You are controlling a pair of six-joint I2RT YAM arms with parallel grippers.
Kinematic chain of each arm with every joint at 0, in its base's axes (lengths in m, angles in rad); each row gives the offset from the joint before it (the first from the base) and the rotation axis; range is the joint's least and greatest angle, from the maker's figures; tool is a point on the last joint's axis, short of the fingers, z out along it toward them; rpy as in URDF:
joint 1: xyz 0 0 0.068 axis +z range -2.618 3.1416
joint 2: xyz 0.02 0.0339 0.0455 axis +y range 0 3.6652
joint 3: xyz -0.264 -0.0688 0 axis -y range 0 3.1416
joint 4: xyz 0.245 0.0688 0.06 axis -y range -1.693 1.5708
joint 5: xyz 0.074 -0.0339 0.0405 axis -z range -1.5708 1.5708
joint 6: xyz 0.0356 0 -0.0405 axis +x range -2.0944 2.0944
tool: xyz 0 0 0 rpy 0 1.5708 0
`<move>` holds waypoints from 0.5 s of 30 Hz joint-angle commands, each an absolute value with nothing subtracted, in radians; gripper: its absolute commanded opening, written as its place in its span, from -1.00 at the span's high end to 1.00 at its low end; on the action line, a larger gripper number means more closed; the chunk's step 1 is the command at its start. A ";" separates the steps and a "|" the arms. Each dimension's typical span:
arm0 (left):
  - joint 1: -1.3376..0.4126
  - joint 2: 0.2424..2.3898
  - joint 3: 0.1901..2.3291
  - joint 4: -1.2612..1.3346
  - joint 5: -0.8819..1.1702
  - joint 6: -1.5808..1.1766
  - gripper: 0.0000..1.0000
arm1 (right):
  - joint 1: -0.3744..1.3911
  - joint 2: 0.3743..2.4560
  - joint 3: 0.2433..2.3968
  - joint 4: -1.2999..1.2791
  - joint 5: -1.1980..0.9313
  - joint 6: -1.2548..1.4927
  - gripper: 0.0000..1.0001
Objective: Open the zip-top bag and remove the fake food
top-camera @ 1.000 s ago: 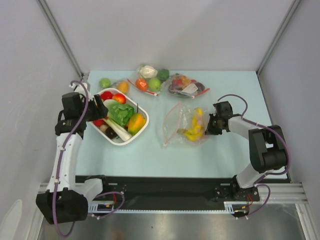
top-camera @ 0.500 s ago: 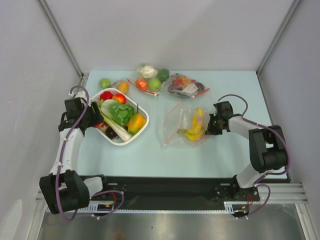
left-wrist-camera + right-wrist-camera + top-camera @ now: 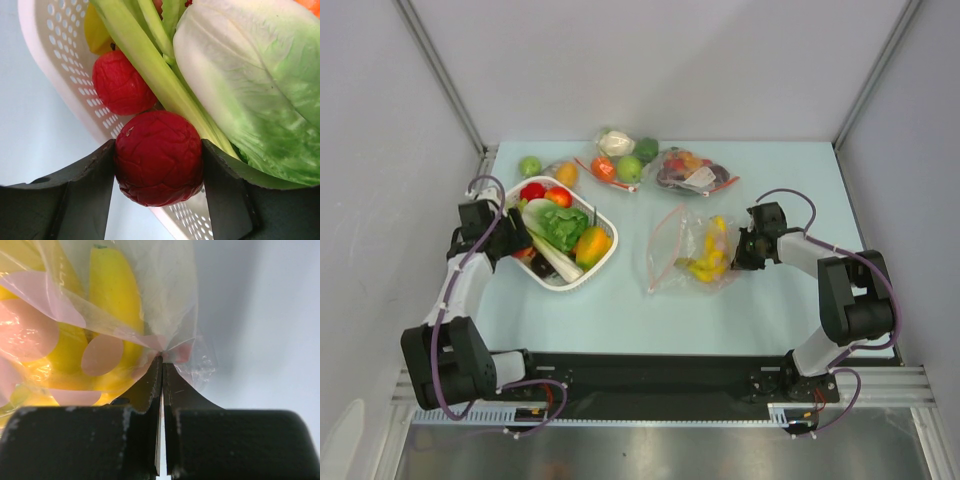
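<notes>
The zip-top bag [image 3: 672,243] lies flat at mid-table, clear with a pinkish zip strip on its left side. A yellow banana bunch [image 3: 710,255] shows inside it. My right gripper [image 3: 740,250] is shut on the bag's right edge; in the right wrist view the film [image 3: 172,347] bunches at the closed fingertips beside the banana [image 3: 112,290]. My left gripper [image 3: 517,240] sits at the white basket's [image 3: 563,284] left side, shut on a small red piece [image 3: 158,157]. Green lettuce [image 3: 563,228] and an orange-yellow fruit [image 3: 592,245] lie in the basket.
At the back stand a bag with cauliflower and green fruit [image 3: 620,155] and a bag with dark items and a white label [image 3: 695,172]. A green apple [image 3: 529,166] and an orange [image 3: 566,174] lie loose. Walls close in left and right.
My left arm has folded down and nearer, bringing its wrist lower beside the basket. The right arm and the bag have not moved.
</notes>
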State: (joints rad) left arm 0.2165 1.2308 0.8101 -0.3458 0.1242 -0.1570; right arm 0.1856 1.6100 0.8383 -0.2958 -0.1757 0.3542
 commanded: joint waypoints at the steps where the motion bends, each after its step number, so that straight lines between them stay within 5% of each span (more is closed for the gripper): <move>1: 0.224 1.273 0.807 -0.287 0.144 -0.164 -0.20 | 0.178 1.626 0.851 -0.337 -0.166 0.331 1.00; 8: 0.222 1.272 0.805 -0.299 0.158 -0.149 -0.79 | 0.176 1.618 0.848 -0.342 -0.161 0.330 1.00; 15: 0.222 1.210 0.811 -0.327 0.153 -0.143 -0.85 | 0.176 1.621 0.851 -0.339 -0.164 0.328 1.00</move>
State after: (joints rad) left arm 0.2165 1.2640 0.8101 -0.3016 0.1593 -0.1551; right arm 0.1825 1.6100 0.8383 -0.2974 -0.1806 0.3534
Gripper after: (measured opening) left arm 0.922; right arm 0.009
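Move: The dark red fruit, still between my left fingers, hangs practically at its resting spot by the basket's left side, about 1 cm ahead and 1 cm below. From my left hand, a red tomato lies some 6 cm ahead, 3 cm left and 3 cm lower; the pale cabbage sits about 7 cm ahead and 6 cm right, 2 cm down. From my right hand that spot is roughly 47 cm left, 3 cm ahead and 9 cm up. I let the dark red fruit go: my left hand eases about 1 cm forward and 1 cm down into the basket while the fingers spread from partly open to nearly full width, so both pads come away from the fruit's sides. Then I start to lift, not yet 1 cm, with the open fingers still straddling it and the wrist almost unchanged. ##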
